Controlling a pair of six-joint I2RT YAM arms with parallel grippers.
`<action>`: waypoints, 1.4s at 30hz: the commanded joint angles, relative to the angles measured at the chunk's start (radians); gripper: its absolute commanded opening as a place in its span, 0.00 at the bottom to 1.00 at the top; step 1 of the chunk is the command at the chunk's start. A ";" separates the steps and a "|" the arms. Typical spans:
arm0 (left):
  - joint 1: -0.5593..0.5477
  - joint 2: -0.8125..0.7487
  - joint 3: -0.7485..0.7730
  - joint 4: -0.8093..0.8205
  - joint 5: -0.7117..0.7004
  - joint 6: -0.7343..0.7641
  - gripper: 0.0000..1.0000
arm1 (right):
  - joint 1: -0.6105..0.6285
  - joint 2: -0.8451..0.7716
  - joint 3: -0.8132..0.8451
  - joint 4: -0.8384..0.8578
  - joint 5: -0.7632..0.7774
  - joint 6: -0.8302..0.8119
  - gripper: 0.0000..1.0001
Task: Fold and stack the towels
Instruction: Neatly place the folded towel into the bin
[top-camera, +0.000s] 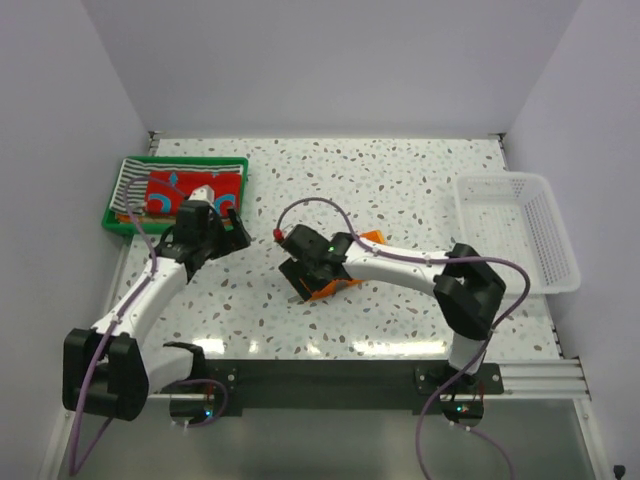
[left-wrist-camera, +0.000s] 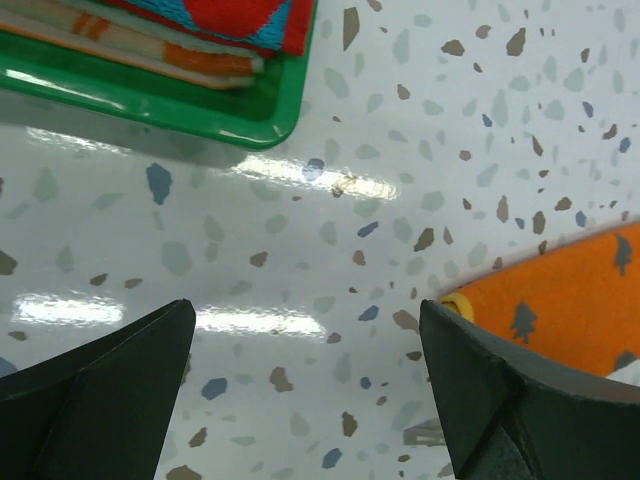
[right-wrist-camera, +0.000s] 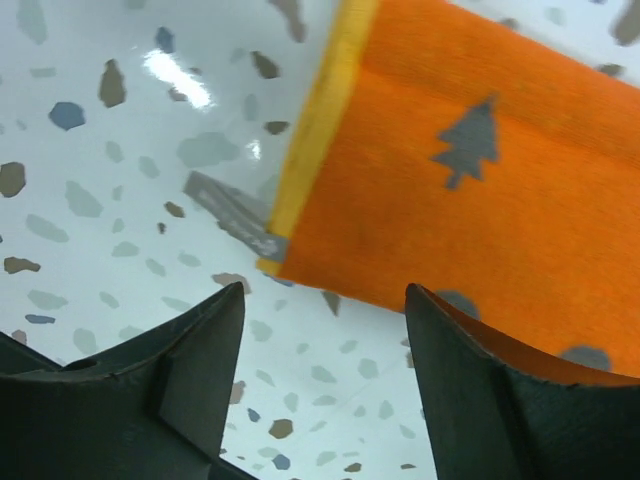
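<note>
An orange towel (top-camera: 372, 238) with grey tree prints and a yellow hem lies folded on the speckled table, mostly hidden under my right arm. In the right wrist view the orange towel (right-wrist-camera: 450, 170) lies just beyond my right gripper (right-wrist-camera: 325, 290), whose jaws are open with only table between them. A stack of folded towels (top-camera: 185, 190), red-and-blue on top of striped ones, sits in the green tray (top-camera: 123, 222). My left gripper (top-camera: 232, 230) hovers beside the tray's right end. Seen from the left wrist, the left gripper (left-wrist-camera: 305, 310) is wide open over bare table, the orange towel (left-wrist-camera: 560, 300) to its right.
A white mesh basket (top-camera: 520, 230) stands at the table's right edge. The green tray's corner (left-wrist-camera: 250, 115) with the stacked towels (left-wrist-camera: 200, 30) shows top left in the left wrist view. A grey tag (right-wrist-camera: 230, 210) sticks out at the orange towel's corner.
</note>
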 joint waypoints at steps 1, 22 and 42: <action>0.041 -0.047 0.000 -0.052 0.011 0.117 1.00 | 0.059 0.067 0.095 -0.053 0.052 -0.013 0.67; 0.078 -0.063 -0.038 -0.051 -0.018 0.146 1.00 | 0.121 0.347 0.204 -0.124 0.167 0.023 0.44; -0.010 0.035 -0.121 0.124 0.324 -0.114 1.00 | 0.095 0.086 0.011 0.160 0.014 -0.049 0.00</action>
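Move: The folded orange towel's near-left corner, with its grey tag, lies about 3 cm left of the right hand, 1 cm back and 6 cm below; the towel's middle is roughly 4 cm ahead and 3 cm right. The green bin sits some 18 cm ahead and 30 cm left, with the red towel in it 18 cm ahead and 26 cm left. From the left hand, the orange towel's middle is about 21 cm right, 5 cm back and 9 cm lower. The orange towel's near-left corner gets pinched by the right hand, which sinks about 5.5 cm while easing 3 cm left and a little back, rolls some 15 degrees, shuts its fingers there, then rises barely 1 cm, still gripping. The left hand, wide open, drifts 3 cm left, back and slightly down, pauses, then swings 5 cm right towards the towel, sinking. ##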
